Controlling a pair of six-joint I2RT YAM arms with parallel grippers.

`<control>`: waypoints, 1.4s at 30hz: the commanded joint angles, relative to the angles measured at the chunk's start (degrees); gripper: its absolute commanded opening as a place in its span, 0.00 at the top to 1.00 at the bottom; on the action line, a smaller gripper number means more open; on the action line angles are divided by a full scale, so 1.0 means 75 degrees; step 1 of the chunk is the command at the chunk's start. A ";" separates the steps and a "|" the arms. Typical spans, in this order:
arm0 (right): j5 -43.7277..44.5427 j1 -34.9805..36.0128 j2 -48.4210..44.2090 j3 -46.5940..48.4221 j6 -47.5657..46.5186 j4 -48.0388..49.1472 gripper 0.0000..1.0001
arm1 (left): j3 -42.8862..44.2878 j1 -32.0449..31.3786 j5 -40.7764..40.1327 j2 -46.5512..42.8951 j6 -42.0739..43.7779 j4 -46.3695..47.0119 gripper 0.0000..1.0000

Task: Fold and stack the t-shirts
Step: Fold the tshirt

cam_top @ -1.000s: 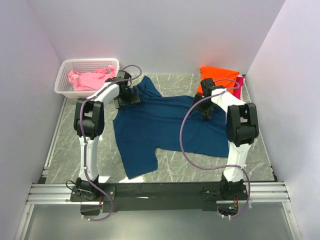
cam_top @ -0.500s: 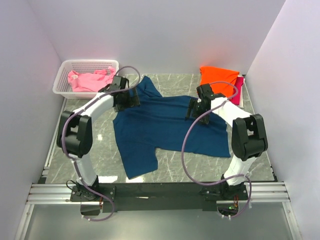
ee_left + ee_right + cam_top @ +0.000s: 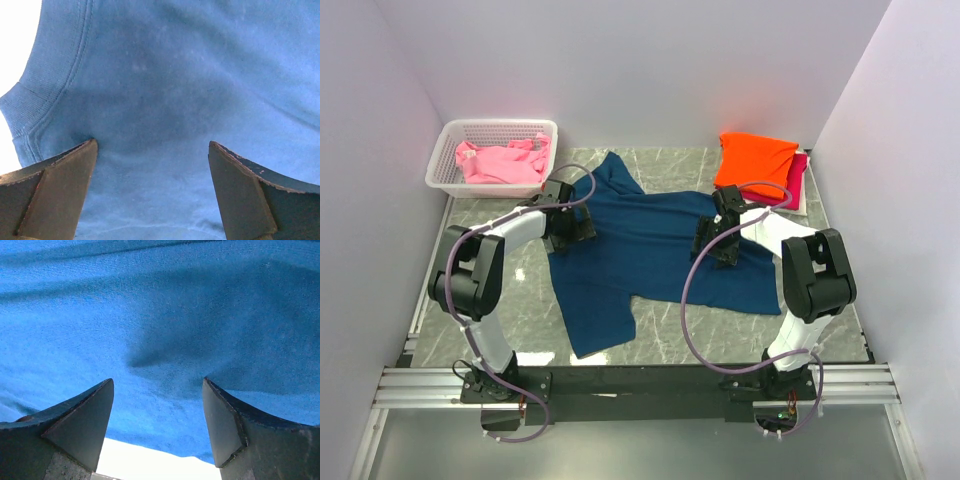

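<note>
A large navy t-shirt [image 3: 640, 255] lies spread flat in the middle of the table. My left gripper [image 3: 572, 226] hangs open just over its left side by the ribbed collar [image 3: 52, 82], fingers [image 3: 60, 185] wide apart with only cloth [image 3: 165, 90] beneath. On the shirt's right side my right gripper [image 3: 714, 243] is open too, low over the blue fabric [image 3: 160, 310] near its edge, nothing between the fingers [image 3: 227, 425]. A pink t-shirt [image 3: 500, 162] is crumpled in the basket. A folded orange t-shirt [image 3: 757, 158] rests on a magenta one [image 3: 798, 178] at the back right.
The white lattice basket [image 3: 448, 150] stands in the back left corner. Pale walls close in the left, back and right sides. A strip of bare marble table [image 3: 670, 345] runs along the near edge before the arms' mounting rail [image 3: 640, 385].
Both arms have drawn back toward the near edge. The left gripper stayed over the shirt's collar area; the right stayed over the shirt.
</note>
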 commanded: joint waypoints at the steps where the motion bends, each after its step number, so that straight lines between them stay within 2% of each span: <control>1: 0.0015 0.0053 -0.0051 -0.0004 0.0039 0.0298 0.22 | 0.0056 0.0036 -0.0155 0.0352 0.0022 0.0203 0.01; 8: 0.0086 0.0053 0.0441 0.0475 0.0074 -0.0193 0.22 | 0.0536 0.0469 -0.0400 0.1194 0.0268 0.0085 0.00; 14: 0.0144 0.0053 0.0839 0.1166 0.0086 -0.0604 0.22 | 0.1590 0.0587 -0.0776 0.1875 0.0911 -0.0184 0.00; 20: 0.0121 0.0030 0.1320 0.1951 -0.0008 -0.0944 0.22 | 0.2715 0.0576 -0.0683 0.2414 0.1323 -0.0313 0.01; 27: -0.0055 0.0029 0.1321 0.2421 -0.0160 -0.0968 0.22 | 0.3220 0.0365 -0.0461 0.2029 0.1675 -0.0254 0.01; 31: -0.0055 0.0041 0.1134 0.2551 -0.0183 -0.0991 0.22 | 0.2952 -0.0056 -0.0589 0.1048 0.1675 -0.0231 0.01; 35: 0.0015 0.0041 0.0595 0.2236 -0.0125 -0.0886 0.22 | 0.2133 -0.0373 -0.0951 -0.0146 0.1336 -0.0161 0.01; 42: 0.0191 0.0029 -0.0436 0.1017 -0.0113 -0.0593 0.22 | -0.0784 -0.0584 -0.1749 -0.2528 0.0118 -0.0231 0.01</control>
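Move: The blue t-shirt lies spread under both open hands, its middle some 15 cm right and 4 cm back from the left hand, and about 11 cm left and level from the right, each only about 1 cm down. The shirt's near flap is roughly 21 cm back and 3 cm right of the left hand. The laundry basket stands some 20 cm ahead and 17 cm left of that same hand. The orange t-shirt stack lies about 22 cm ahead and 9 cm right of the right hand. With open fingers down on the blue t-shirt, the left hand pushes the cloth forward about 10 cm, drifting slightly left, then lifts off steeply and swings back, ending high over where it began with its fingertips tilted some 15 degrees forward. The right hand, starting a little later, pushes the cloth forward about 5 cm at table height, rises off it and starts back; both grippers stay open and pinch nothing. ##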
